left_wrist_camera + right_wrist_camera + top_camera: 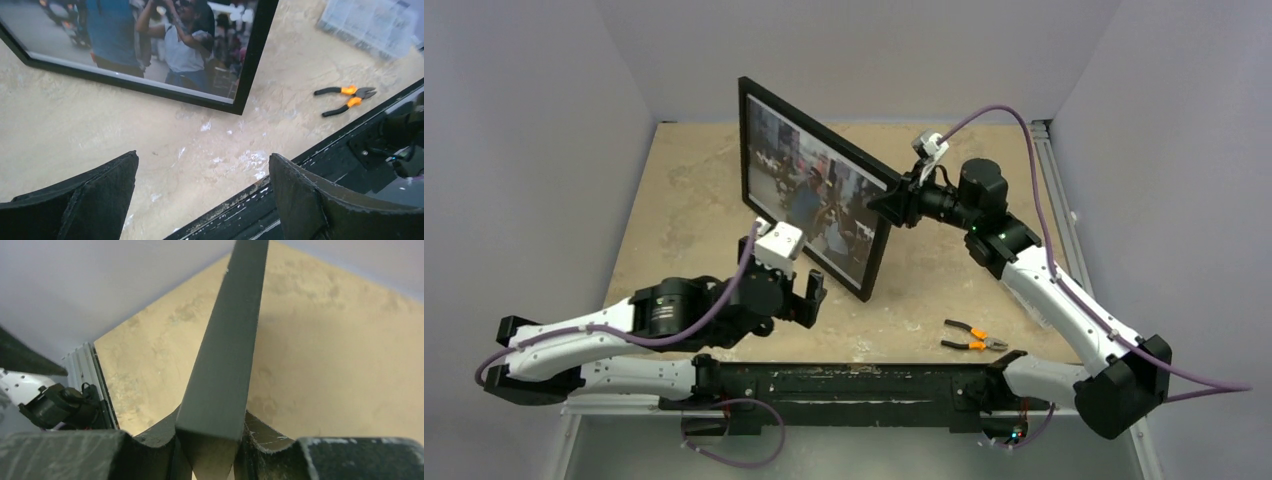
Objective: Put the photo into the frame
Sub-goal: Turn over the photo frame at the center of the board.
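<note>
The frame (882, 240) stands upright on its lower edge on the tan table, black front face toward my arms. The photo (809, 195), a street scene with people in blue, shows behind its pane. My right gripper (892, 200) is shut on the frame's upper right corner; in the right wrist view the black rail (230, 340) runs up from between the jaws of that gripper (211, 420). My left gripper (809, 290) hangs open just in front of the frame's lower edge, holding nothing. In the left wrist view the gripper (203, 155) sits above bare table, short of the frame's corner (252, 55) and the photo (150, 35).
Orange-handled pliers (973, 340) lie on the table near the right arm's base, seen also in the left wrist view (347, 96). A black mounting bar (854, 380) runs along the near edge. Grey walls close in three sides; an aluminium rail (1049, 170) lines the right edge.
</note>
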Motion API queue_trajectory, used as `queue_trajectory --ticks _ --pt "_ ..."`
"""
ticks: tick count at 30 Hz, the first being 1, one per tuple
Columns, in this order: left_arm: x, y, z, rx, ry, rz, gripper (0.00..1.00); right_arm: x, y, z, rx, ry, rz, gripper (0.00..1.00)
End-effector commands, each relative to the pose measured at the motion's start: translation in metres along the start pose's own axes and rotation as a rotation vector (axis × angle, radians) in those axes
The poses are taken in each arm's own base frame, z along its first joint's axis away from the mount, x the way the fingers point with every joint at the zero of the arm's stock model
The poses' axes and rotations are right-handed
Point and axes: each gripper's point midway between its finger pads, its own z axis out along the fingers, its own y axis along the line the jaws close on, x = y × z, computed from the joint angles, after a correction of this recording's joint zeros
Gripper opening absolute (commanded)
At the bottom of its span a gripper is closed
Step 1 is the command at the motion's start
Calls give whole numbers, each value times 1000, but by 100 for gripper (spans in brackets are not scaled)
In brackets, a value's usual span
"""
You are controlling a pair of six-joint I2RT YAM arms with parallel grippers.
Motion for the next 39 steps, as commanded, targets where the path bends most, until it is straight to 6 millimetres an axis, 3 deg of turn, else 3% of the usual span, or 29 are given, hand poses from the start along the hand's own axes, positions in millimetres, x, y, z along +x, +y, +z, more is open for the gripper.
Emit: queue_trajectory --ticks 1,7,15,20,23,29,33,39 --pt "31 -5 17 -67 92 -45 99 12 -26 -20 81 -36 218 0" --pt "55 -3 33 -146 147 -52 99 70 -72 -35 202 36 339 0" --pt "96 -26 67 -11 282 -171 98 164 -133 -47 347 260 537 0" --pt "115 -32 92 16 343 -192 98 205 -151 -49 345 375 626 0" --pt "122 -36 106 24 378 -184 98 221 -162 -48 376 421 646 0" --pt "129 -42 124 35 426 -179 98 244 -177 -50 408 497 633 18" --pt "132 -42 129 35 435 -185 98 256 -184 -58 468 530 638 36" --pt "139 -45 137 57 452 -190 98 267 -199 -70 590 562 630 51"
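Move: The clear patch of board where the framed photo will lie is about 8 cm ahead of the right hand, 8 cm to its left and 28 cm below. The photo frame it grips by the right side slants, its middle some 8 cm ahead, 10 cm left and 14 cm down; the pliers lie 14 cm back, 21 cm right and 28 cm below. From the empty left hand, the frame's near corner is roughly 5 cm ahead, 11 cm right and 20 cm below. Laying the frame down face up, the right hand keeps its pinch on the right side and sinks about 26 cm, drifting right and then also forward while rolling some 60 degrees so the raised edge swings down; near the end its fingers start to open. The left hand, open and empty, follows down and somewhat right to just above the near corner, tipping its fingers downward. ##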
